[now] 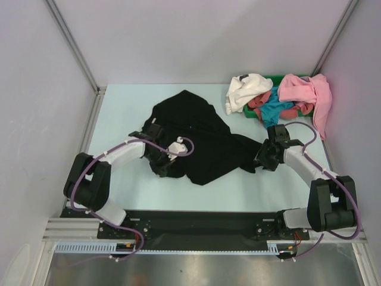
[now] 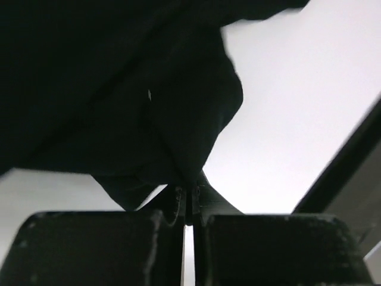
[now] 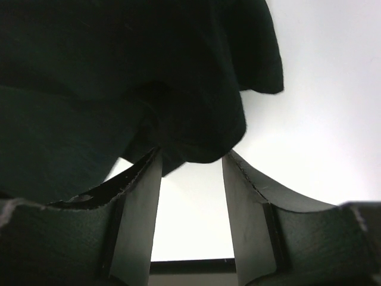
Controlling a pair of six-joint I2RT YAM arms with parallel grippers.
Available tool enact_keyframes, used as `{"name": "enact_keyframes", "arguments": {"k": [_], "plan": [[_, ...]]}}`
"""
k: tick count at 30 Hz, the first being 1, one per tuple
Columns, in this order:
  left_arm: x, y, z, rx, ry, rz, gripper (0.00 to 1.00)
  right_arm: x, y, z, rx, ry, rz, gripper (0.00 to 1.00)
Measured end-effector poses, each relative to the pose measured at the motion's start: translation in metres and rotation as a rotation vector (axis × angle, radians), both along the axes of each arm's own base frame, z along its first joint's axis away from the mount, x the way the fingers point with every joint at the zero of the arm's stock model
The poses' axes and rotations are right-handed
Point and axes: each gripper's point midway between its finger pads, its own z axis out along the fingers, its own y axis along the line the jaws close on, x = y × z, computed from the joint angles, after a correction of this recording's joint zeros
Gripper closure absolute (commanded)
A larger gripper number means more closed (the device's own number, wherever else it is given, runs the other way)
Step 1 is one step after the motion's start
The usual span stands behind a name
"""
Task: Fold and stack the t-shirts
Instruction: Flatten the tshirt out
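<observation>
A black t-shirt (image 1: 196, 140) lies crumpled and spread in the middle of the table. My left gripper (image 1: 163, 163) sits at its left front edge; in the left wrist view the jaws (image 2: 188, 192) are shut, pinching a fold of the black cloth (image 2: 131, 107). At the shirt's right corner is my right gripper (image 1: 262, 158). It stands open in the right wrist view (image 3: 191, 158), with a rounded edge of the black t-shirt (image 3: 196, 128) hanging between its fingertips. White (image 1: 246, 89), pink (image 1: 305, 90), teal (image 1: 276, 110) and red (image 1: 256, 103) t-shirts lie heaped at the back right.
The heap of shirts spills over a green bin (image 1: 269, 77) in the back right corner. Grey walls close in the table on the left, back and right. Bare pale tabletop (image 1: 125, 101) shows to the left of and behind the black shirt.
</observation>
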Motion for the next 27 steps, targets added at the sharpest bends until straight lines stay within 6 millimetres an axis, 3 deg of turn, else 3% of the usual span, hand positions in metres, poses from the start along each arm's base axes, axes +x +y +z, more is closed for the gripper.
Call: {"name": "enact_keyframes", "arguments": {"k": [3, 4, 5, 6, 9, 11, 13, 15, 16, 17, 20, 22, 25, 27], "plan": [[0.008, -0.035, 0.029, -0.119, -0.026, -0.060, 0.96, -0.008, -0.001, -0.008, -0.005, 0.028, 0.005, 0.49], [0.013, -0.047, 0.042, -0.158, -0.046, -0.081, 0.82, -0.009, -0.001, -0.011, -0.007, 0.038, 0.007, 0.49], [0.020, -0.060, 0.056, -0.196, -0.077, -0.106, 0.46, -0.010, -0.001, -0.014, -0.010, 0.049, 0.011, 0.48], [0.025, -0.072, 0.071, -0.229, -0.108, -0.135, 0.34, -0.009, -0.002, -0.017, -0.012, 0.057, 0.014, 0.48], [0.032, -0.101, 0.103, -0.299, -0.173, -0.208, 0.30, -0.008, -0.002, -0.030, -0.017, 0.084, 0.026, 0.46], [0.028, -0.103, 0.107, -0.305, -0.171, -0.225, 0.30, -0.007, -0.002, -0.036, -0.019, 0.100, 0.029, 0.46], [0.028, -0.095, 0.106, -0.307, -0.140, -0.195, 0.33, -0.004, -0.001, -0.036, -0.018, 0.090, 0.034, 0.46], [0.044, -0.076, 0.107, -0.310, -0.142, -0.097, 0.39, -0.002, 0.000, -0.036, -0.018, 0.084, 0.038, 0.46], [0.060, -0.058, 0.109, -0.307, -0.162, -0.010, 0.47, -0.001, 0.001, -0.036, -0.018, 0.082, 0.043, 0.47], [0.078, -0.037, 0.109, -0.298, -0.188, 0.087, 0.50, 0.000, 0.003, -0.036, -0.018, 0.078, 0.047, 0.48], [0.118, 0.031, 0.103, -0.202, -0.287, 0.330, 0.49, 0.005, 0.008, -0.036, -0.018, 0.069, 0.066, 0.57], [0.124, 0.056, 0.090, -0.131, -0.313, 0.402, 0.43, 0.009, 0.013, -0.037, -0.016, 0.061, 0.076, 0.73], [0.117, 0.065, 0.062, -0.051, -0.306, 0.419, 0.35, 0.014, 0.019, -0.038, 0.001, 0.048, 0.082, 0.89], [0.111, 0.073, 0.039, 0.015, -0.278, 0.426, 0.33, 0.016, 0.020, -0.037, 0.005, 0.041, 0.081, 0.94]]}}
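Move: The left hand holds the black shirt's near-left flap at its fingertips. The shirt's left corner, its next aim, lies some 13 cm ahead, 4 cm left and 2 cm lower. The shirt's near point is about 14 cm right and 3 cm back, 2 cm lower. The open right hand has the shirt's right end about 2 cm ahead, 2 cm left and 4 cm below. The blue shirt hangs about 24 cm ahead of this hand, 3 cm right and level in height. The right fingers come down about 4 cm onto the shirt's right end, ease slightly left and forward, and close to pinch it. Meanwhile the left hand lets go of the near-left flap, swinging right and up about 10 cm as it opens, then sweeps left and forward and sinks, open and turning counter-clockwise, towards the shirt's left corner. ##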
